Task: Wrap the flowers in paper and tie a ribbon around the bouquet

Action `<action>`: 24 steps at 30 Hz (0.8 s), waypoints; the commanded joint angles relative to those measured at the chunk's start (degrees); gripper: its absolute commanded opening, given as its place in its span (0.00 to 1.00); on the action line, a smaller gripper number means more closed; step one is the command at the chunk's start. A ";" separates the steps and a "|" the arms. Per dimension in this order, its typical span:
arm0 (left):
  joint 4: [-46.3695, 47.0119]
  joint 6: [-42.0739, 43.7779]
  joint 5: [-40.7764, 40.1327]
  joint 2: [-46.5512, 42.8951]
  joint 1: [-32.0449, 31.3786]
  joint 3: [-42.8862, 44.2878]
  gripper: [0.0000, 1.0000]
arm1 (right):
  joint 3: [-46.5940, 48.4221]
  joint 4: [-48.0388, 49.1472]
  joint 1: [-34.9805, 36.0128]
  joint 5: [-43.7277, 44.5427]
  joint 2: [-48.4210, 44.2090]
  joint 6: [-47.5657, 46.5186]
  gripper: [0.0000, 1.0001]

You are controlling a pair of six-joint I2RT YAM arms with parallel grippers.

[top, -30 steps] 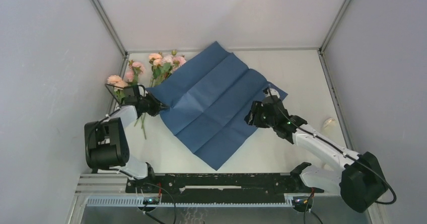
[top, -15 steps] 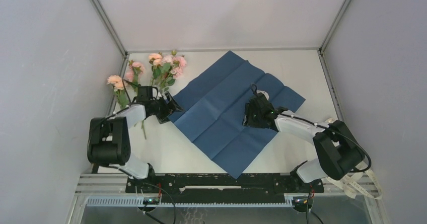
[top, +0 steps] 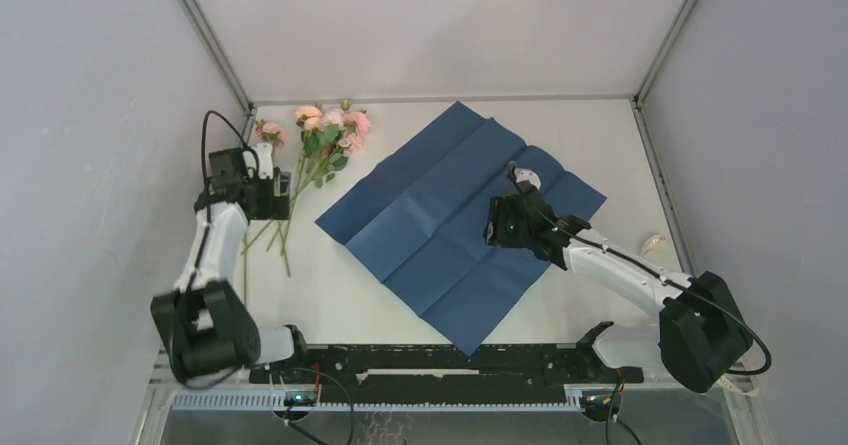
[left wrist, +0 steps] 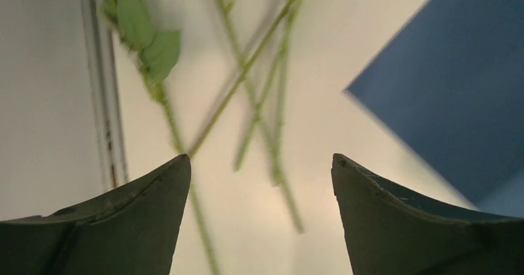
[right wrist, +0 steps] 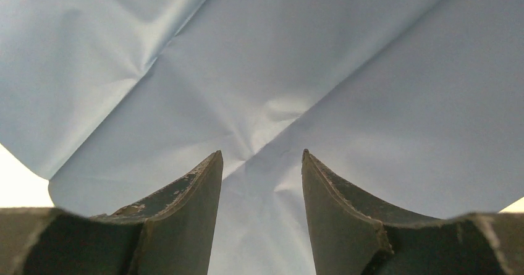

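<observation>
The paper [top: 460,215] lies flat in the middle of the table, navy face up, with fold creases. The flowers [top: 325,135], pink roses on green stems, lie at the back left beside the paper's left corner. My left gripper [top: 278,187] hangs open over the stems [left wrist: 247,77], nothing between its fingers [left wrist: 148,213]; the paper's corner [left wrist: 457,89] shows to its right. My right gripper [top: 500,220] sits low over the paper's right half, open, with creased paper [right wrist: 259,71] under it that looks pale blue here. The ribbon [top: 655,243] is a small cream piece by the right wall.
Grey walls and metal frame posts close in the table on the left, back and right. A metal strip [left wrist: 102,102] runs along the left table edge next to the stems. A black rail [top: 440,360] with both arm bases crosses the near edge.
My left gripper has let go of the paper's left corner, opened wide and swung back-left over the flower stems. The paper slid right and settled flat. The right gripper stayed over the paper.
</observation>
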 commanded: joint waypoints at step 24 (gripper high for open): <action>-15.26 4.80 -7.01 49.26 14.48 31.00 0.09 | 6.76 -9.47 8.43 11.09 -4.59 -4.09 0.58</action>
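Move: The leftmost flower, its stem to be taken just under the leaves, lies about 13 cm to the left of the open left hand, 3 cm ahead and some 13 cm below it. The middle pink flower lies roughly 7 cm to the right of that flower and 2 cm farther out, and the leafy crossed bunch about 14 cm to its right and 9 cm farther out. From the right hand, the leftmost flower is some 52 cm left, 6 cm ahead and 7 cm lower. The leftmost flower's stem is pinched just below its leaves: the left hand swings about 13 cm left while sinking as much, edging slightly forward late on and slowing near the table. Its fingers tip some 30 degrees steeper downward and turn a little counter-clockwise, narrowing on the way and closing onto the stem at the end. ##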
